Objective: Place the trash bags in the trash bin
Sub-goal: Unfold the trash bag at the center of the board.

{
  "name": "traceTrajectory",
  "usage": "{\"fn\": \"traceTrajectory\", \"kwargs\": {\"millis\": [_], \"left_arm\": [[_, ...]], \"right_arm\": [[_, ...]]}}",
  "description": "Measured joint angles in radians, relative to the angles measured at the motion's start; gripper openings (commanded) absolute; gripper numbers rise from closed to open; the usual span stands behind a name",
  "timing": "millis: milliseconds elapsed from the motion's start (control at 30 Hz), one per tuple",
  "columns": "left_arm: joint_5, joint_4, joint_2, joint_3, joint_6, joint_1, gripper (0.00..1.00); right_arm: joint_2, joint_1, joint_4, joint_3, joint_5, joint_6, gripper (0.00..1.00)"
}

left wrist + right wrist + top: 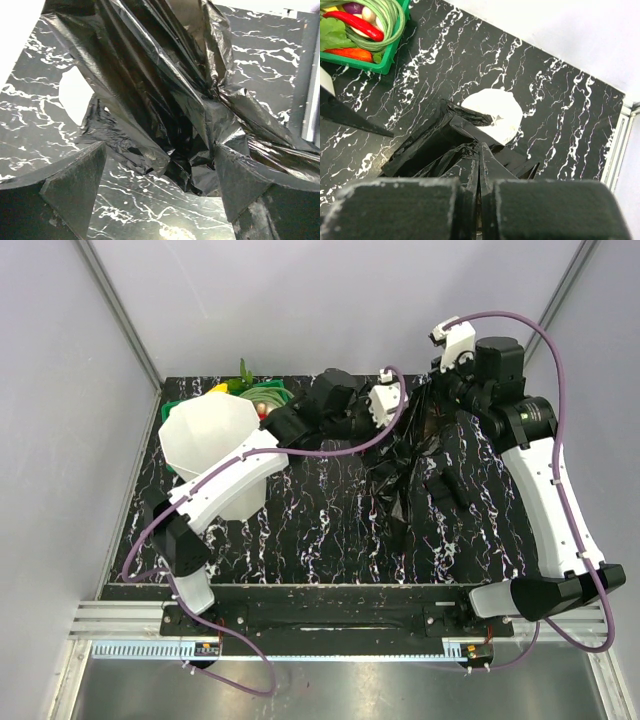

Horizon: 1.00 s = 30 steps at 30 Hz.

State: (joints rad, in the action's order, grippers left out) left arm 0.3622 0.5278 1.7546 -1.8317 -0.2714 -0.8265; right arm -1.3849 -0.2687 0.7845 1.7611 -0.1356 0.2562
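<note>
The black glossy trash bag [410, 465] hangs crumpled over the marble-patterned table, right of centre. My right gripper [481, 165] is shut on a fold of the bag [435, 145] and holds it up from above. My left gripper [160, 175] is open wide. Its fingers [75, 182] stand on either side of the bag's lower bunch [175, 100], close to the film without pinching it. The white trash bin [215, 440] stands upright at the table's left, partly under my left arm.
A white roll of plastic [495, 115] lies on the table under the bag and also shows as a white roll [75, 95] in the left wrist view. A green basket of toy vegetables [262, 398] sits behind the bin, and the same basket [365, 30] appears in the right wrist view.
</note>
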Motion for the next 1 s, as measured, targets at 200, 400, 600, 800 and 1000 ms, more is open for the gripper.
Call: {"fn": "traceTrajectory", "kwargs": {"millis": [200,400,600,800,1000], "left_arm": [[0.039,0.000,0.006,-0.026,0.108,-0.006,0.92],[0.047,-0.007,0.006,-0.082,0.183,-0.008,0.93],[-0.001,-0.007,0.023,-0.087,0.241,-0.035,0.94],[-0.051,-0.014,0.074,-0.087,0.347,-0.065,0.95],[-0.162,-0.033,0.094,-0.087,0.422,-0.114,0.94]], "right_arm": [[0.000,0.000,-0.004,-0.054,0.059,-0.024,0.00],[-0.005,0.000,-0.004,-0.090,0.101,-0.062,0.00],[-0.005,-0.004,-0.016,-0.094,0.130,-0.099,0.00],[-0.004,-0.010,-0.057,-0.113,0.164,-0.151,0.00],[-0.004,-0.013,-0.085,-0.146,0.172,-0.216,0.00]]}}
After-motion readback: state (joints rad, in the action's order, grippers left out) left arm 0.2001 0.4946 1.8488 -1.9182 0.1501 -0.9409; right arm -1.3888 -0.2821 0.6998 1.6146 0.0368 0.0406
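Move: The black trash bag hangs bunched from the shut right fingers, its middle about 7 cm back, 3 cm left and 13 cm below them. From the wide-open left hand, the bag's middle is some 4 cm to the right, level fore and aft, and about 6 cm lower. The white bag lies on the table roughly 11 cm ahead, 8 cm right and 28 cm below the left hand; the black roll is about 4 cm back, 18 cm right and 29 cm below it. The left hand, fingers staying wide open, pushes about 5 cm to the right against the hanging trash bag and draws back a little, bobbing up some 4 cm and down again on the way, while it rolls and swings counter-clockwise. The right hand keeps its pinch on the bag's top and lowers it about 5 cm, most of that early, easing slightly forward and turning some 15 degrees, largely clockwise. ##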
